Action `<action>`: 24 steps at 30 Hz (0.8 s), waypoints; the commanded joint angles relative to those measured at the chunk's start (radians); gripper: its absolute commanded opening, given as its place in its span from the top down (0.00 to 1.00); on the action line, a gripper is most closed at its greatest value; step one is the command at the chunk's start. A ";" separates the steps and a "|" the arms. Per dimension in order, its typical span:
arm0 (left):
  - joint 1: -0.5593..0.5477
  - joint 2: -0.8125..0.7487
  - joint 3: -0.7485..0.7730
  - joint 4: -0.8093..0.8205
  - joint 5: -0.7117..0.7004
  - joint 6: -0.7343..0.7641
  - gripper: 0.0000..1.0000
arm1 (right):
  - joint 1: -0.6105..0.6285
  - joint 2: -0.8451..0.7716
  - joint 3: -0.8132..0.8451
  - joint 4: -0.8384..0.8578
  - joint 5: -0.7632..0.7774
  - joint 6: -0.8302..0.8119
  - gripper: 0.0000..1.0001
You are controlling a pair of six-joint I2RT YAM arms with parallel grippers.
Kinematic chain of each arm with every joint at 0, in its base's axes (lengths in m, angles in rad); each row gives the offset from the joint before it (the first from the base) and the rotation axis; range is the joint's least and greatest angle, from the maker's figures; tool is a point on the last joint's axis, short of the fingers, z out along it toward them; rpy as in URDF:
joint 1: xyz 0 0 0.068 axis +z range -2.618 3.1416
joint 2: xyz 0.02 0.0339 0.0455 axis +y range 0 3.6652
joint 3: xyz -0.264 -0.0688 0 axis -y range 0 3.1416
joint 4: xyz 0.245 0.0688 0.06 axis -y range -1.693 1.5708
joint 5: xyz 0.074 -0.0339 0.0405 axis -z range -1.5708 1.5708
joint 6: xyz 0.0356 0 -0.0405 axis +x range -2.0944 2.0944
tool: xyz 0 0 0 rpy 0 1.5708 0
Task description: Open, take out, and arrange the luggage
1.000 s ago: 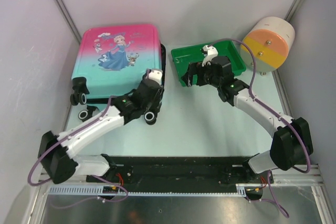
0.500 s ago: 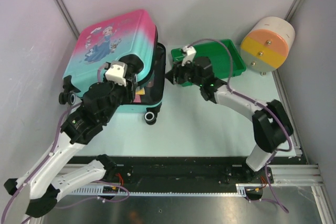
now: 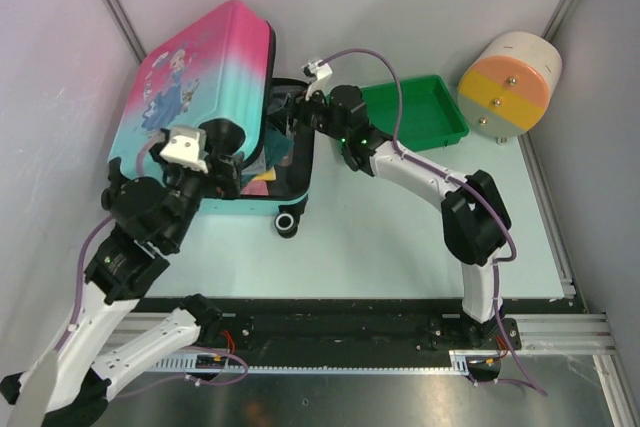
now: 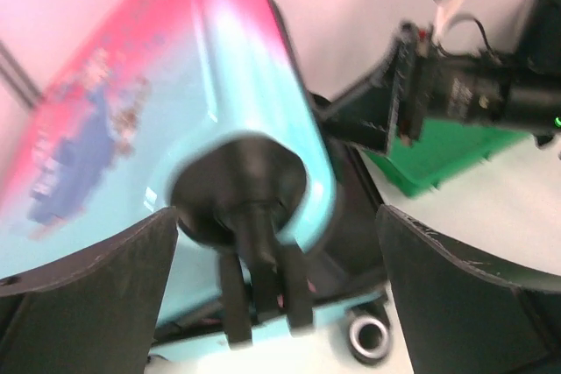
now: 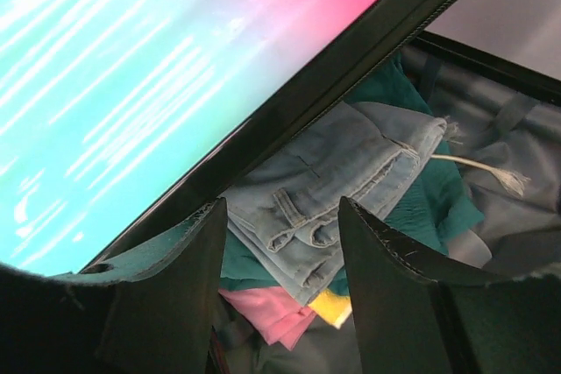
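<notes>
The luggage [image 3: 190,77], a pink-to-teal hard-shell suitcase, stands at the back left with its lid swung up and leaning left. Its lower shell [image 3: 297,162] lies open and holds folded jeans [image 5: 351,164], a teal garment [image 5: 443,199] and pink [image 5: 263,308] and yellow cloth. My left gripper [image 3: 232,159] is open at the lid's near corner. In the left wrist view its jaws [image 4: 279,216] stand wide on either side of a black wheel [image 4: 250,186], not touching it. My right gripper [image 3: 288,117] reaches into the gap under the lid, open [image 5: 280,208], with the jeans just beyond its tips.
A green plastic tray [image 3: 420,112] sits right of the suitcase, just behind the right arm. A white-and-orange cylinder [image 3: 510,77] stands at the back right corner. Walls close in on the left and right. A suitcase wheel [image 3: 287,223] rests on the table in front.
The lid has swung further up and to the left. My left gripper has opened wide at the lid's corner. My right gripper has moved left from the tray into the suitcase opening.
</notes>
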 commanded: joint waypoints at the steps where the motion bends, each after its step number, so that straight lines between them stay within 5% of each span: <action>1: 0.022 -0.007 0.081 0.189 -0.157 0.262 0.00 | 0.030 0.007 0.078 0.117 -0.002 0.014 0.41; 4: 0.033 -0.033 0.158 0.176 -0.044 0.432 0.00 | 0.038 0.016 0.086 0.118 -0.013 0.014 0.41; 6: 0.033 -0.048 0.216 0.044 0.310 0.521 0.02 | 0.050 0.025 0.101 0.124 -0.025 0.011 0.40; 8: 0.033 -0.036 0.259 -0.144 0.577 0.532 0.05 | 0.063 0.041 0.128 0.132 -0.028 0.006 0.40; 11: 0.033 0.046 0.279 -0.315 0.695 0.477 0.12 | 0.081 0.062 0.159 0.134 -0.027 -0.001 0.40; 17: -0.002 0.133 0.120 -0.378 0.657 0.396 0.25 | 0.103 0.078 0.219 0.124 -0.022 -0.026 0.38; 24: -0.010 0.170 -0.017 -0.262 0.307 0.354 0.25 | 0.109 0.091 0.273 0.134 -0.027 -0.037 0.37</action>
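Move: The left hand hangs high by the lid's near wheel, which is some 5 cm ahead, 1 cm right and 3 cm below. The jeans in the open case are about 16 cm ahead, 7 cm right and 31 cm down; the lower shell's near wheel is level with the hand, 11 cm right and 35 cm down. The right hand is at the lid's free edge, about 2 cm to its left and slightly above, with the jeans 5 cm left and 23 cm below. Leftward and up by about 7 cm, easing back a little, the half-open right gripper pushes the luggage lid's free edge farther over. The left hand, already open, rises some 10 cm clear of the lid wheel while drawing back, then swings right and drops over 20 cm towards the lower shell's near right corner, turning about 35 degrees clockwise, its left side rolling up, fingers tipping down and narrowing somewhat. ##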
